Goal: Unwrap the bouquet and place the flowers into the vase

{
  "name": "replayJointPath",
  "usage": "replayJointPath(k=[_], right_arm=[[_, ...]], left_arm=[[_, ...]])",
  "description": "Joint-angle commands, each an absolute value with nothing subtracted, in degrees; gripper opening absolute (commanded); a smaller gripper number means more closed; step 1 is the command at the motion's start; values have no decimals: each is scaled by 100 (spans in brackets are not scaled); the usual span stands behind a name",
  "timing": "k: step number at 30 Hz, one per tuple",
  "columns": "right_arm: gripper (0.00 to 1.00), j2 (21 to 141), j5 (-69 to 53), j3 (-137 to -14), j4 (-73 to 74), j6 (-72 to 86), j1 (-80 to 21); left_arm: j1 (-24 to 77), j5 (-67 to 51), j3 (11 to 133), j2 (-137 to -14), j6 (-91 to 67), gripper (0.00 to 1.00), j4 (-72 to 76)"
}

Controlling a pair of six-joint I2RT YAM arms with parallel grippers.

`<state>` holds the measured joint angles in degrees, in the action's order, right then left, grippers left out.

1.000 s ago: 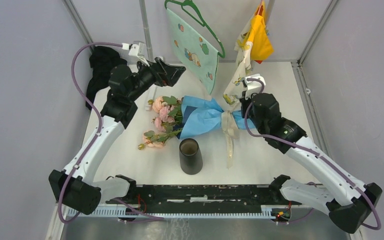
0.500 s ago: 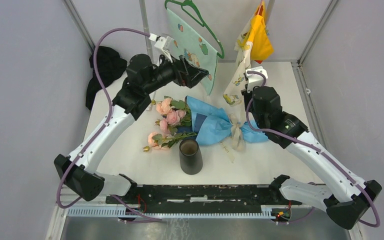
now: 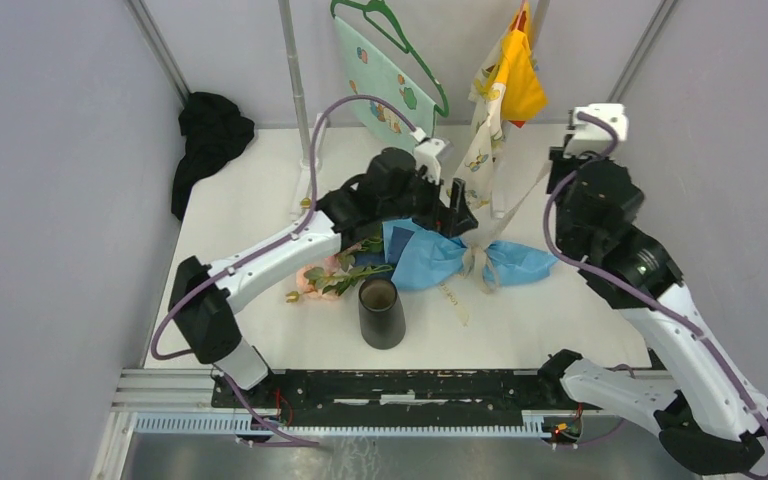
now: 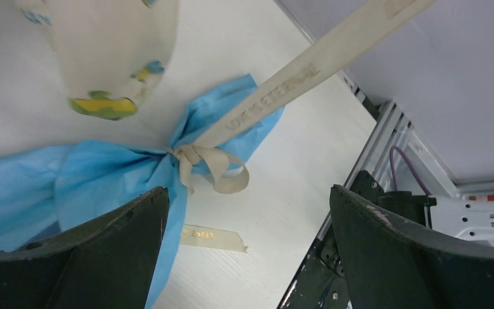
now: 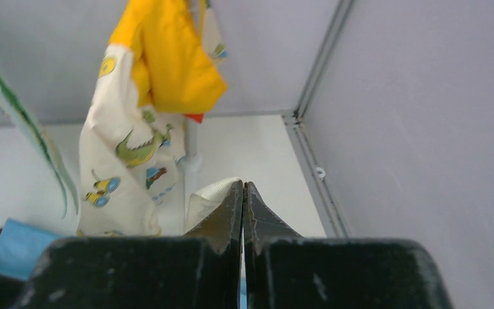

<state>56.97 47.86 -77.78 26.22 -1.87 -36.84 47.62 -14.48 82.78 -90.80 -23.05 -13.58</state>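
The bouquet lies at mid-table, its light-blue paper (image 3: 430,258) cinched by a cream ribbon (image 3: 516,208). Pink flowers (image 3: 322,281) stick out at its left end, next to the black vase (image 3: 381,312), which stands upright just in front. My right gripper (image 3: 558,170) is raised at the back right and shut on the ribbon's end (image 5: 207,198), which runs taut from the knot (image 4: 185,154) up to it. My left gripper (image 3: 457,212) hovers open above the knot, the fingers (image 4: 96,248) wide apart around nothing. A loose ribbon tail (image 4: 213,237) lies flat on the table.
A pale green patterned cloth (image 3: 388,88) on a hanger and a yellow and cream garment (image 3: 505,95) hang at the back, close to the ribbon. A black cloth heap (image 3: 208,135) lies at the back left corner. A metal post (image 3: 295,90) stands behind the left arm.
My left arm has swung from the back left across to above the bouquet's knot. My right gripper has risen and moved back-right, drawing the ribbon taut. The bouquet has shifted a little.
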Motion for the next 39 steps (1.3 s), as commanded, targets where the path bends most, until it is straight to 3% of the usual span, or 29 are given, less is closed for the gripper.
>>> replayJointPath(k=[1,23,28,32,39], right_arm=[[0,5237,5720,-8202,2426,-463,-3664],[0,4900,7087,-8138,2711,-774,-3665],[0,4965,6931,-8034,2852,-610,-3664],[0,5051,6805,-8025,2918,-533,-3661],[0,5035,6622,-7961,2967,-448,-3664]], left_arm=[[5158,-1117,8619,-9443,-2169,100,-1418],[6574,1629,8066,-10551,-2079,93,-1882],[6637,1460,7858,-10795,-2273,84,-1941],[6705,1316,7743,-10863,-2393,70,-1906],[6710,1305,7706,-11290,-2417,75,-1871]])
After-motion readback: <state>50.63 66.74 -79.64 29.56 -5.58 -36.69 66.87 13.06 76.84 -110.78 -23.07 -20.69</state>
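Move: The left gripper, open and empty, has the flat-lying ribbon tail about 28 cm below it and 6 cm back, roughly level sideways. The bow's knot lies some 25 cm down, 4 cm right and 1 cm forward; the dark vase is 13 cm left, 12 cm back and 21 cm down. The right gripper already pinches the ribbon's other end, with the knot about 9 cm left, level fore-and-aft and 39 cm below. Bring the left gripper down about 23 cm and back some 8 cm towards the ribbon tail beside the bow, swinging the fingers some 35 degrees steeper and narrowing them by about a quarter without shutting on anything. Keep the ribbon end pinched in the right gripper and draw it right and back from the knot, first rising, then sinking partway, while turning clockwise about 20 degrees. ##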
